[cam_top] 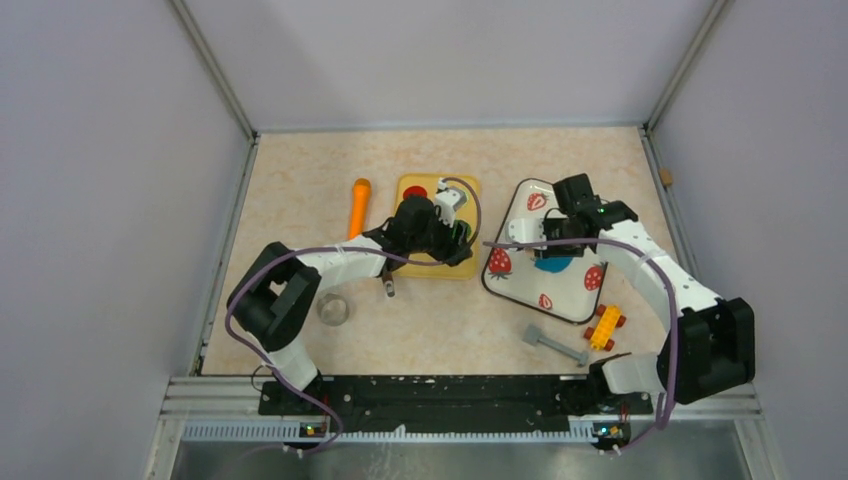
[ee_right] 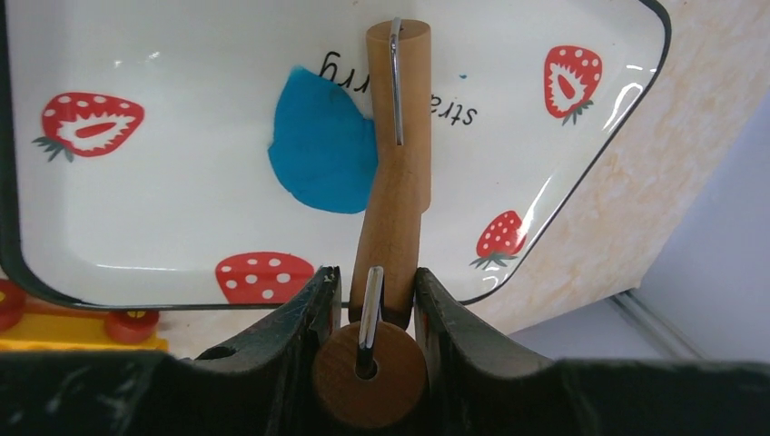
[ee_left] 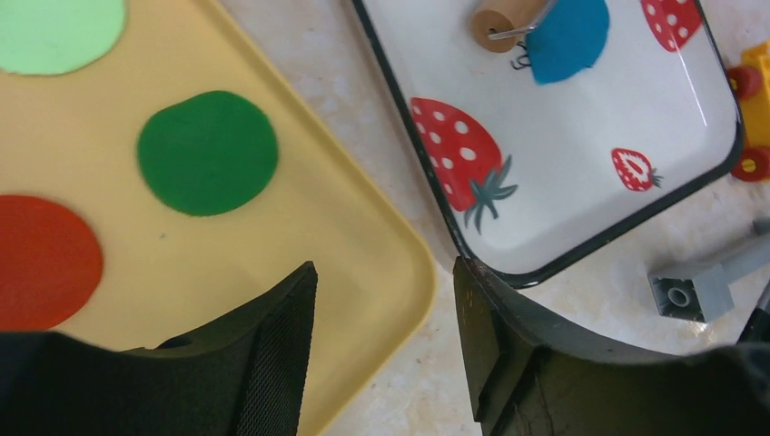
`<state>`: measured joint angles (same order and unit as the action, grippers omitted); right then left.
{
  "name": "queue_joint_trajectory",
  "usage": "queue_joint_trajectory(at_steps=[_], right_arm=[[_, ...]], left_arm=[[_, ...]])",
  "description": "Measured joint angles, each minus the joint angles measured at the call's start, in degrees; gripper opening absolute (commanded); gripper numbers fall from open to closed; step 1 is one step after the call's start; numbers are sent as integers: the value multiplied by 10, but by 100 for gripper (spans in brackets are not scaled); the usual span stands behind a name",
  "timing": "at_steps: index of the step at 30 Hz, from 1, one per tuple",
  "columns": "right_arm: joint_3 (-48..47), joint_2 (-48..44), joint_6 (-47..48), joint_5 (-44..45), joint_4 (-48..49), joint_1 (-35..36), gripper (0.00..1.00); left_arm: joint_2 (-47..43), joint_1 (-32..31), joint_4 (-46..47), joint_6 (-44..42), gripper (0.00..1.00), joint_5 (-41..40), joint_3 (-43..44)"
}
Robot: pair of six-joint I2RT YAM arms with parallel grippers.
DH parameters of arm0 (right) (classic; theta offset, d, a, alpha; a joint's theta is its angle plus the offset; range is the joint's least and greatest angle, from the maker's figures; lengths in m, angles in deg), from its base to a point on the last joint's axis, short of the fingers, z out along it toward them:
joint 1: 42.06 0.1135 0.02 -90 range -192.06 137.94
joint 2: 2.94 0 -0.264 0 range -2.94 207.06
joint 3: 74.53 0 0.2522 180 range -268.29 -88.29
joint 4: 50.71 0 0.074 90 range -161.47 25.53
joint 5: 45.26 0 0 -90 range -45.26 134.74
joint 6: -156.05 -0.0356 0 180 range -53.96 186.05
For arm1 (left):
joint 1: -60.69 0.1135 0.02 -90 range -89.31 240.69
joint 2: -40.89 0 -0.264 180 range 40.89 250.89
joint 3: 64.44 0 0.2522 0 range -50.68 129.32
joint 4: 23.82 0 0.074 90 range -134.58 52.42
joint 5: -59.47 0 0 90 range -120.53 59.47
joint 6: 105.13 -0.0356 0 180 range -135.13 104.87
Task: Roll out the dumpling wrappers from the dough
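Note:
The blue dough (ee_right: 322, 145) lies as a flattened, uneven patch on the white strawberry tray (ee_right: 91, 263), also seen from above (cam_top: 556, 266) and in the left wrist view (ee_left: 567, 36). My right gripper (ee_right: 372, 291) is shut on the handle of a wooden roller (ee_right: 399, 136), whose barrel rests on the patch's right edge. In the top view the right gripper (cam_top: 553, 245) hangs over the tray's middle. My left gripper (ee_left: 386, 309) is open and holds nothing, over the corner of the yellow board (ee_left: 363, 227). Dumpling wrappers lie as coloured discs on the yellow board.
On the yellow board (cam_top: 468, 262) lie a red disc (ee_left: 41, 263), a dark green disc (ee_left: 207, 152) and a pale green disc (ee_left: 54, 32). An orange stick (cam_top: 359, 205) lies left of it. A clear round cutter (cam_top: 334, 310), a grey brick piece (cam_top: 553, 343) and a yellow toy car (cam_top: 605, 325) lie nearer.

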<state>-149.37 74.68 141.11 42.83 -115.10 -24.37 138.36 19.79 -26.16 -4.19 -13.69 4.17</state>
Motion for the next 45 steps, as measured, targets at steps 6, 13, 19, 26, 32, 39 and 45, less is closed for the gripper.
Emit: queue_joint_trajectory(at_steps=[6,13,19,26,32,39,45], right_arm=[[40,17,17,22,108,-11,0],[-14,46,-42,51,104,-15,0],[-143,21,-64,50,7,-17,0],[-112,-83,-56,43,-62,-17,0],[-57,-45,-61,42,-98,-17,0],[-52,-40,-61,26,-94,-12,0],[28,-50,-45,35,-40,-9,0]], left_arm=[[3,32,-36,11,59,-13,25],[-2,50,-107,8,60,-3,62],[-55,66,-168,-37,61,14,64],[-120,82,-204,-54,61,46,65],[-189,83,-211,-68,60,76,29],[-183,89,-261,-97,60,82,6],[-183,94,-269,-99,61,78,3]])
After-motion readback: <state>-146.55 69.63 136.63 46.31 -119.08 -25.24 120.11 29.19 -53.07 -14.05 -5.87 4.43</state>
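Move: My right hand grips the two-ended rolling pin; the blue dough's middle lies about 7 cm to its left, 2 cm ahead and 10 cm below, with the big roller at the dough's far edge. The toy car is some 15 cm back and 5 cm right of this hand. My empty left hand has the scraper's handle about 16 cm to its left, 2 cm back and 7 cm below; the dark green wrapper is 9 cm straight ahead of that hand. I finish a rolling stroke forward off the dough's far edge, about 5 cm and dipping slightly, then lift the pin some 11 cm, bring it back 8 cm and set it down for a fresh stroke, my right fingers keeping their hold. Meanwhile my open left hand edges forward, then draws left about 9 cm, rising, coming back and partly sinking again, over the yellow board towards the scraper. ##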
